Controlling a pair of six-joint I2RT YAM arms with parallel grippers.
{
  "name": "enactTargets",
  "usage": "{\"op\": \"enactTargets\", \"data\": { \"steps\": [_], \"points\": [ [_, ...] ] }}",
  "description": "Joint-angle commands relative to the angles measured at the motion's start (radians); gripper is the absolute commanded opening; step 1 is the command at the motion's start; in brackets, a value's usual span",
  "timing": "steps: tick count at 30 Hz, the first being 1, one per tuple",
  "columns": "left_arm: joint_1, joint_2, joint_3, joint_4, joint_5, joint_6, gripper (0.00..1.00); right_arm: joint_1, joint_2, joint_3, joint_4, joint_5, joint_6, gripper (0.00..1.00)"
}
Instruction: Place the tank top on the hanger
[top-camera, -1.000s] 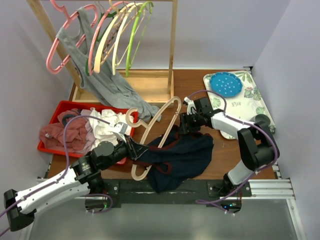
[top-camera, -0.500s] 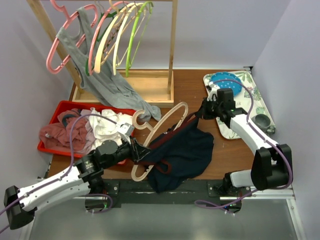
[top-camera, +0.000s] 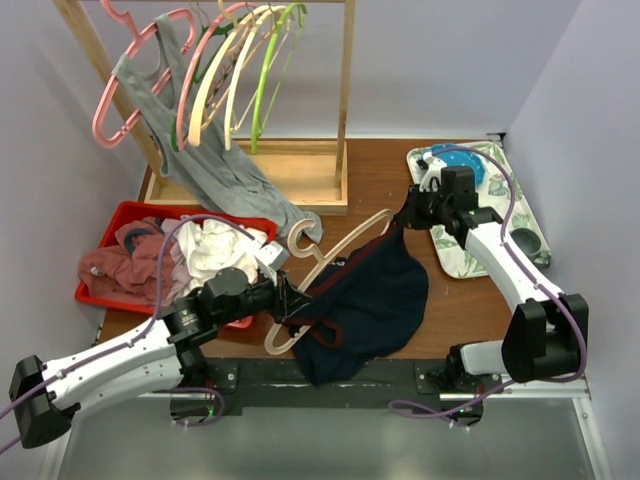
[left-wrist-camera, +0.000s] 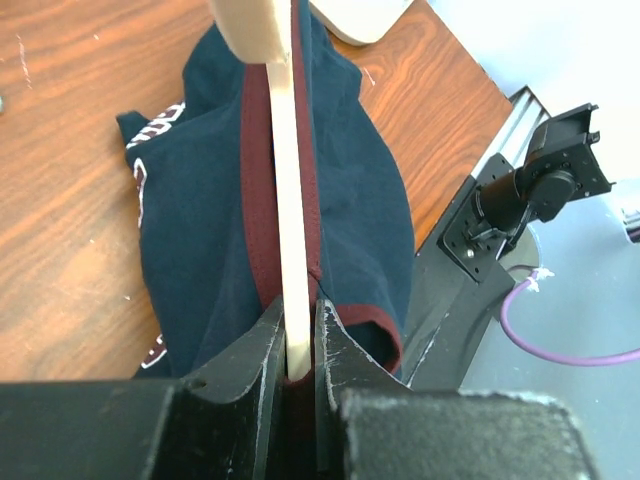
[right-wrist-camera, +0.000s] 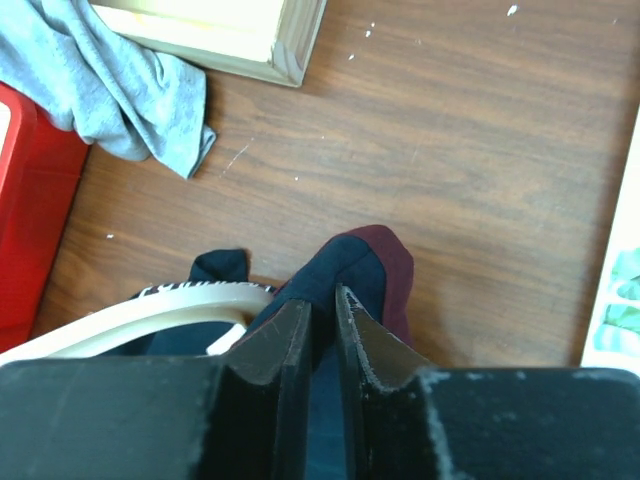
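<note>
The tan hanger (top-camera: 345, 240) lies slanted over the table with its hook toward the red bin. My left gripper (top-camera: 283, 300) is shut on its thin bar (left-wrist-camera: 293, 200), and a bit of dark red trim sits between the jaws under the bar. The navy tank top (top-camera: 372, 300) with dark red trim is draped under and along the hanger. My right gripper (top-camera: 403, 225) is shut on a fold of the tank top (right-wrist-camera: 350, 262) by the hanger's far shoulder (right-wrist-camera: 150, 315) and holds that strap up off the table.
A wooden rack (top-camera: 345, 100) at the back holds pink, yellow and green hangers and a grey tank top (top-camera: 225, 175) that trails onto the table. A red bin (top-camera: 120, 225) of clothes sits on the left. A floral tray (top-camera: 475, 235) with a blue plate stands on the right.
My right gripper closed on the tank top's strap and raised it up and back to the right. The hanger and my left gripper shifted slightly right and back.
</note>
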Motion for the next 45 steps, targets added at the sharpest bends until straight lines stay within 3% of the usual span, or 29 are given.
{"op": "enactTargets", "data": {
  "steps": [1, 7, 16, 25, 28, 35, 37, 42, 45],
  "points": [
    [-0.003, -0.05, 0.049, -0.009, -0.002, 0.041, 0.0, -0.012, 0.021, 0.057, -0.01, 0.063, -0.044, 0.15],
    [-0.003, -0.099, 0.034, 0.002, -0.012, 0.044, 0.0, -0.012, 0.038, 0.064, -0.018, 0.071, -0.063, 0.2],
    [-0.003, -0.039, 0.054, -0.013, 0.031, 0.069, 0.0, -0.012, 0.047, 0.125, -0.058, 0.026, -0.092, 0.24],
    [-0.003, 0.094, 0.158, -0.197, -0.02, 0.17, 0.0, -0.017, -0.013, 0.158, -0.084, 0.04, -0.181, 0.21],
    [-0.001, 0.142, 0.193, -0.234, -0.008, 0.214, 0.0, -0.02, -0.027, 0.178, -0.116, -0.01, -0.277, 0.22],
    [-0.001, 0.236, 0.279, -0.208, 0.027, 0.26, 0.0, -0.018, -0.041, 0.277, -0.358, -0.512, -0.575, 0.27],
    [-0.001, 0.246, 0.308, -0.178, 0.0, 0.259, 0.0, -0.017, -0.059, 0.308, -0.426, -0.573, -0.635, 0.29],
    [-0.001, 0.237, 0.362, -0.148, -0.075, 0.253, 0.0, -0.014, -0.171, 0.323, -0.55, -0.505, -0.774, 0.43],
    [-0.001, 0.222, 0.373, -0.131, -0.109, 0.263, 0.0, -0.012, -0.235, 0.305, -0.584, -0.452, -0.824, 0.47]
  ]
}}
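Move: The right hand holds the navy tank top's shoulder strap; the beige hanger's far tip is about 3 cm to its left, 1 cm ahead and slightly below. The rack base's near corner lies some 8 cm ahead and 12 cm left, the tray about 20 cm right and 2 cm ahead, both about 14 cm down. From the left hand, which grips the hanger, that tip is roughly 21 cm ahead and 23 cm right, the hook 15 cm ahead and 3 cm right. Staying almost in place at first, with a small dip and rise, the right hand keeps the strap at the hanger's tip, then opens, lets go and climbs about 11 cm while drawing back 8 cm and slightly left, swinging some 40 degrees counter-clockwise and tipping up. The left hand keeps its pinch on the hanger, bobs up, sinks while rolling its left side up, then lifts again and pushes forward about 3 cm. ##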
